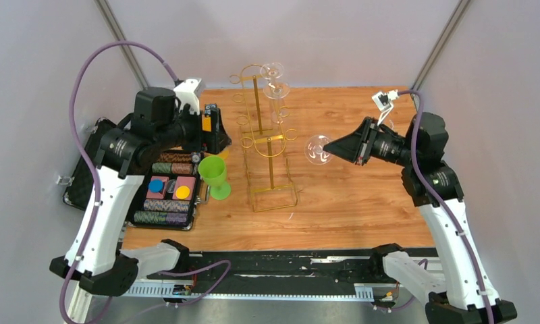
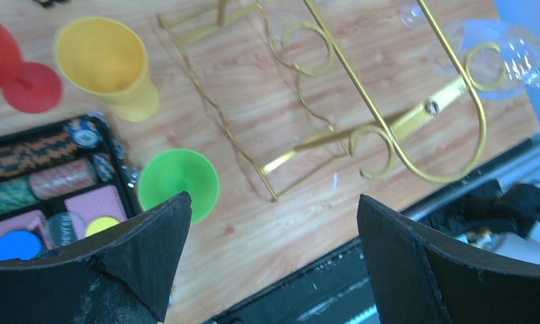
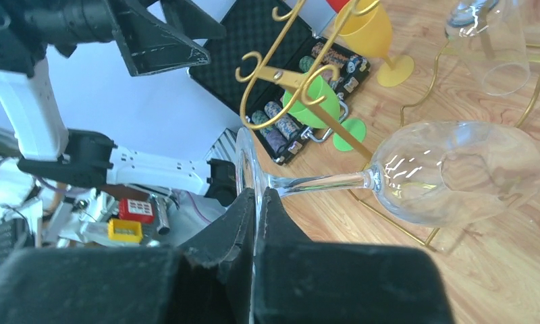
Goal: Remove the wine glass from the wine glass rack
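My right gripper (image 1: pixel 331 146) (image 3: pixel 259 196) is shut on the foot of a clear wine glass (image 1: pixel 316 149) (image 3: pixel 456 172). The glass hangs upside down in the air, bowl pointing down, just right of the lower arm of the gold wine glass rack (image 1: pixel 271 158) (image 3: pixel 287 74) and clear of its loops. Two more clear glasses (image 1: pixel 275 79) hang from the rack's upper arm. My left gripper (image 1: pixel 217 131) (image 2: pixel 273 198) is open and holds nothing. It hovers left of the rack (image 2: pixel 389 121), above a green cup (image 1: pixel 214 174).
An open black case of poker chips (image 1: pixel 166 192) lies at the left of the wooden table. A yellow cup (image 2: pixel 109 67) and a red cup (image 2: pixel 17 74) stand beyond the green cup (image 2: pixel 178 181). The black rail (image 1: pixel 281 264) runs along the near edge.
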Robot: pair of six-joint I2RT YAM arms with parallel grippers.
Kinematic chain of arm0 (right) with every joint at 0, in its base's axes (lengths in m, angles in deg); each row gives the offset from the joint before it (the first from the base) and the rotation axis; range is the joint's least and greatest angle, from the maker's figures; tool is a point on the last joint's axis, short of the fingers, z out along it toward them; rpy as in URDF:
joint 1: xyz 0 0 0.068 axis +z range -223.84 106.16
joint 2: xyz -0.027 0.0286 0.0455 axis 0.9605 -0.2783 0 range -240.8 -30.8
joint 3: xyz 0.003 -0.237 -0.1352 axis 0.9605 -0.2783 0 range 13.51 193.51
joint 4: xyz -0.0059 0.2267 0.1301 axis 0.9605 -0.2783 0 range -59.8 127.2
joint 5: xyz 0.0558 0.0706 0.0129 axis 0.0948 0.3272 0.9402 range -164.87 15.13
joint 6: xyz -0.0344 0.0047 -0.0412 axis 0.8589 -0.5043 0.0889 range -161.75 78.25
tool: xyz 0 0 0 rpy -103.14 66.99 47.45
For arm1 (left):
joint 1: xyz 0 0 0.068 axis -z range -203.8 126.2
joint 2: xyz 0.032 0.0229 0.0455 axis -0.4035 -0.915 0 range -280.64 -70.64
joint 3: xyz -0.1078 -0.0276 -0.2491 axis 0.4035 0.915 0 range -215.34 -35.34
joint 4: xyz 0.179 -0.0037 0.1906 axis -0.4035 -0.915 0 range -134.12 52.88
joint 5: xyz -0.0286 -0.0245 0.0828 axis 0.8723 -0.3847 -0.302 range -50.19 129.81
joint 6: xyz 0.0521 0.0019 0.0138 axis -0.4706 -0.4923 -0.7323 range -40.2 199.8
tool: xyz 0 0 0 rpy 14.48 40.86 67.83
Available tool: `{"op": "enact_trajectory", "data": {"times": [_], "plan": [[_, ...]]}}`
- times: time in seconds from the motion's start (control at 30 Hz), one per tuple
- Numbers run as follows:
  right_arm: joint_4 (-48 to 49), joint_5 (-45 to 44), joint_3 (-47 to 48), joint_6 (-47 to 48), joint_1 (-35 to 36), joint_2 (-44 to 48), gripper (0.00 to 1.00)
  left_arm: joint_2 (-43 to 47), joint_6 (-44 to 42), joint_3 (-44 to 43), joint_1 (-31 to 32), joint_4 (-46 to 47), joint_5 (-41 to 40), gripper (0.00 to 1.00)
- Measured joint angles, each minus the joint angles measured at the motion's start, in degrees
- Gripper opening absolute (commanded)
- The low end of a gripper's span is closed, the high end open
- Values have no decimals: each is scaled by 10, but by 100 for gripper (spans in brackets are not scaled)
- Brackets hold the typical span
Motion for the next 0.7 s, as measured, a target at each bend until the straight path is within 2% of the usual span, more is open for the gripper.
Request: {"op": "enact_trajectory", "data": {"times": [0.17,0.4,0.7], "plan": [[-12,10,-25,57,39,46,0,58,31,91,0,27,64,100],[-43,-18,-54,137,202,80,0,113,92,193,0,47,118,100],[-66,-67,-62,190,354,72,0,195,163,272,0,82,186,100]]}}
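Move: The right gripper already holds the clear wine glass by its foot; the glass's middle hangs about 8 cm below and 3 cm ahead of that hand, 2 cm left. The open left gripper is roughly 22 cm left of it, 2 cm ahead and nearly level. Between them, about 12 cm left of the right hand and 2 cm ahead, stands the rack's near top end. From the left hand, the clear glass is 20 cm right, 5 cm ahead, 8 cm lower; the green glass is nearly 30 cm below, 3 cm left. Keep the right fingers shut on the glass's foot and draw it back about 15 cm, curving left around the near end of the rack and sinking slightly, while turning the hand some 30 degrees counter-clockwise and tipping its bowl forward. Bring the wide-open left gripper back about 9 cm and down 5, slightly right, rolling its left side down some 20 degrees to close in on the glass. ##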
